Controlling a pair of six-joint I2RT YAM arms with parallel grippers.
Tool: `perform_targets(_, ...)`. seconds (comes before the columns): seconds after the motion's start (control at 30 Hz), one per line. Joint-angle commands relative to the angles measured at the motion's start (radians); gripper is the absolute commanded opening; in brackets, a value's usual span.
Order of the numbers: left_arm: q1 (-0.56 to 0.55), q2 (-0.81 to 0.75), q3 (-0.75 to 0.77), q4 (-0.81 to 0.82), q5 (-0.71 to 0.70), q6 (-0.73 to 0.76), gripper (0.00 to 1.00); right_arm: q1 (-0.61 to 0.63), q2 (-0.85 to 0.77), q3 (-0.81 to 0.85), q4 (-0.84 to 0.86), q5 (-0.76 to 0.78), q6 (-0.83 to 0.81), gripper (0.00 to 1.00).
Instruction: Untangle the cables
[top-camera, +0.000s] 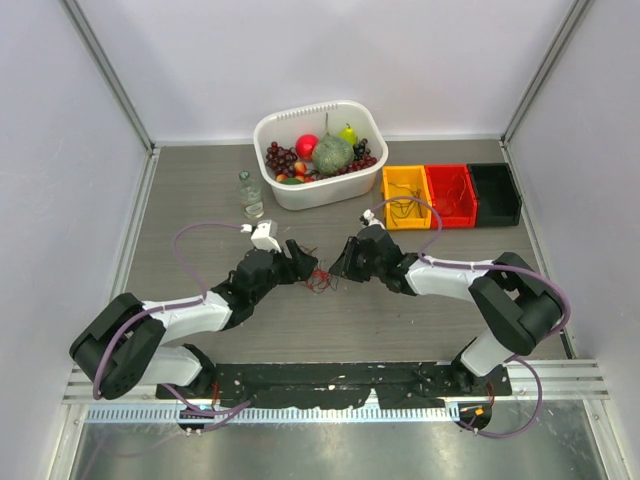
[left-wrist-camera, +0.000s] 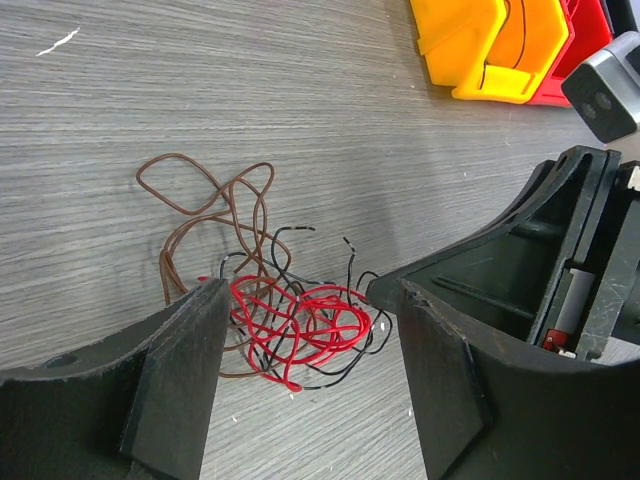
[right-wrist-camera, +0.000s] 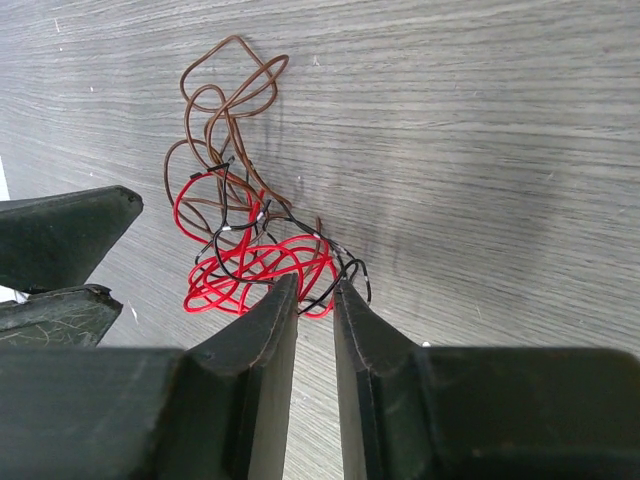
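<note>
The cables (top-camera: 320, 279) lie mid-table as one small tangle of thin red, black and brown wires (left-wrist-camera: 300, 325), the brown loops spreading out to its far side (right-wrist-camera: 225, 95). My left gripper (top-camera: 305, 263) is open, and in its wrist view its two fingers stand either side of the red loops (left-wrist-camera: 300, 300). My right gripper (top-camera: 340, 268) faces it from the other side. Its jaws (right-wrist-camera: 315, 288) stand close together with a narrow gap, and a black and red loop lies at their tips. The left gripper's fingers (right-wrist-camera: 60, 240) show at the left of the right wrist view.
A white basket (top-camera: 272, 130) of fruit stands at the back, with a small clear bottle (top-camera: 250, 195) to its left. Yellow (top-camera: 405, 200), red (top-camera: 450, 195) and black (top-camera: 495, 192) bins sit in a row at the back right. White walls close in both sides.
</note>
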Motion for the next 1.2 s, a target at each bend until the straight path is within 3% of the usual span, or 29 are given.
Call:
perform_targets(0.0, 0.001, 0.001, 0.035, 0.024, 0.015, 0.019, 0.7, -0.001, -0.003, -0.009, 0.069, -0.02, 0.05, 0.27)
perform_targets(0.23, 0.002, 0.017, 0.046, 0.025, 0.029, 0.022, 0.7, -0.001, -0.004, -0.023, 0.104, -0.017, 0.069, 0.25)
perform_targets(0.4, 0.002, 0.061, 0.079, -0.007, 0.01, 0.013, 0.67, -0.001, -0.018, -0.038, 0.13, -0.011, 0.085, 0.01)
perform_targets(0.6, 0.001, 0.159, 0.214, -0.198, -0.073, -0.013, 0.38, -0.001, -0.119, -0.053, 0.076, 0.01, 0.063, 0.01)
perform_targets(0.8, 0.002, 0.265, 0.325, -0.309, -0.028, -0.002, 0.3, -0.001, -0.3, -0.076, 0.027, 0.043, 0.022, 0.01)
perform_targets(0.93, 0.002, 0.362, 0.4, -0.358, 0.047, 0.002, 0.26, -0.001, -0.394, -0.02, -0.086, 0.064, -0.03, 0.01)
perform_targets(1.07, 0.005, 0.46, 0.463, -0.367, 0.145, -0.011, 0.15, -0.001, -0.472, 0.048, -0.199, 0.132, -0.088, 0.01)
perform_targets(1.17, 0.005, 0.459, 0.461, -0.37, 0.136, -0.011, 0.11, -0.001, -0.526, 0.115, -0.275, 0.176, -0.148, 0.01)
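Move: The black cable of the tangle lies right at the right hand's fingertips, some 2 cm below and 1 cm to the left. The red cable lies about 3 cm left of that hand and level with it, and the brown loops about 5 cm ahead and 6 cm left. For the left hand, the red cable is roughly 7 cm below, 4 cm right and 1 cm ahead, with the brown loops about 5 cm straight ahead. Staying low at first, the right hand shuts its nearly closed fingers on the black cable, then climbs fast by about 13 cm with a slight drift right, fingertips tipping up. The left hand sinks about 7 cm, going right and somewhat forward onto the red and brown strands; it tips farther down as its wide-open fingers close to nearly shut around them. ##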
